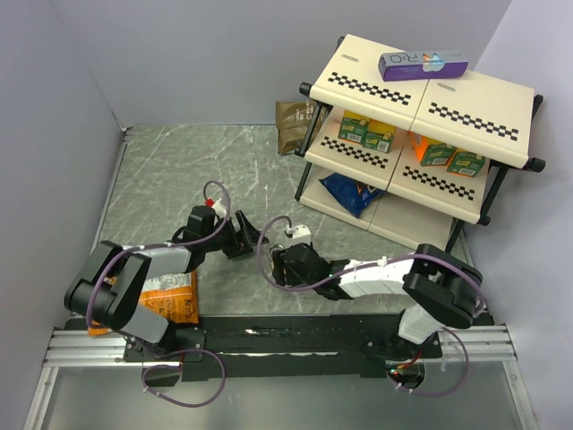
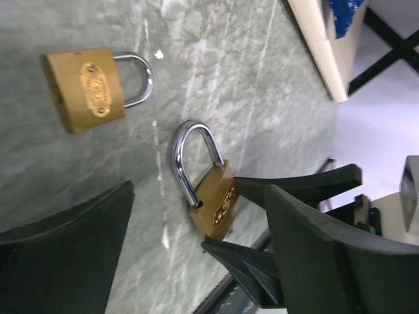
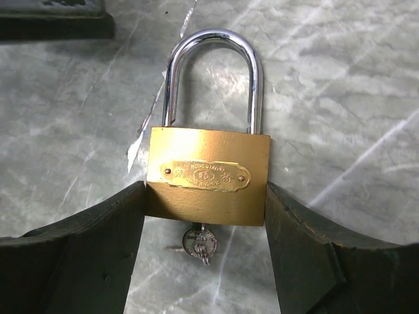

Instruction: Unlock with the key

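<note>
A brass padlock [image 3: 207,176] with a silver shackle stands between the fingers of my right gripper [image 3: 205,190], which press on both sides of its body. The small silvery key [image 3: 198,243] with its wire ring sticks out of the underside of the lock. In the left wrist view the same padlock [image 2: 216,203] is seen edge-on, pinched by the right gripper's fingertips [image 2: 294,184]. My left gripper [image 2: 200,190] hovers just in front of it, open and holding nothing. From above, both grippers meet mid-table, the left gripper [image 1: 242,237] beside the right gripper [image 1: 285,260].
A second brass padlock [image 2: 85,88] lies flat on the marble table further out. A three-tier checkered shelf [image 1: 421,134] with boxes and a blue bag [image 1: 354,193] stands at the back right. An orange snack bag [image 1: 170,297] lies under the left arm.
</note>
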Tool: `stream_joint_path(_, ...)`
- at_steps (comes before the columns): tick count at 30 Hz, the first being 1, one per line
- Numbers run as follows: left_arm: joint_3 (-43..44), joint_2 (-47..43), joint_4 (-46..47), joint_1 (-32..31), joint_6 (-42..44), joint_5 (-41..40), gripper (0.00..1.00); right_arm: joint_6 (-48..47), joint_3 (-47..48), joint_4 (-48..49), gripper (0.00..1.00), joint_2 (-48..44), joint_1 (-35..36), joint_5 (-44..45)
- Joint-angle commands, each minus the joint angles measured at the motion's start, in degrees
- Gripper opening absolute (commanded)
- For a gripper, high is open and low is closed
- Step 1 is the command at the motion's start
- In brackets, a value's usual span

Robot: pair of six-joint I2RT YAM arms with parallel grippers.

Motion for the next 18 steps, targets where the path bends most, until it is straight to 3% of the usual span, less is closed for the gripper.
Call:
stream_joint_path(1, -0.24, 2.72, 9.35, -1.77, -4.76, 2.78, 0.82, 3.48, -4.53, 8.62, 0.00, -3.67, -0.79, -1.70)
stream_joint_path(8, -1.03, 8.87, 16.20, -4.59, -9.24, 3.30, 0.72, 4.97, -8.67, 14.61, 0.00, -7.45, -1.32, -2.14)
stream_joint_path(14, -0.41, 11.34, 16.92, -7.14, -10.48, 1.90, 0.50, 6.21, -11.31, 16.98, 0.00, -10.35, -2.46, -3.19)
stream_joint_path(18, 0.64, 10.89, 14.37, -8.54, -9.51, -0.12, 0.42, 7.09, -12.71, 18.21, 0.00, -12.54, -3.25, -3.81)
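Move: The shackle of the big padlock, which my right hand already grips by its brass body, is about 5 cm to the right of my open left hand, 2 cm back and 3 cm lower. The body lies about 5 cm back, 5 cm right and 4 cm down from my left hand; the small padlock is about 3 cm ahead, 1 cm left and 6 cm down. From my right hand, the shackle is about 3 cm ahead, 1 cm left and 2 cm down. I bring my left hand about 5 cm to the right, also back and down by roughly 2 cm each, in towards the big padlock's shackle, narrowing its wide-open fingers to about half so they come up either side of the bow. My right hand keeps its pinch on the brass body and eases about 2 cm right and slightly back, rolling some 10 degrees so its left side rises. ##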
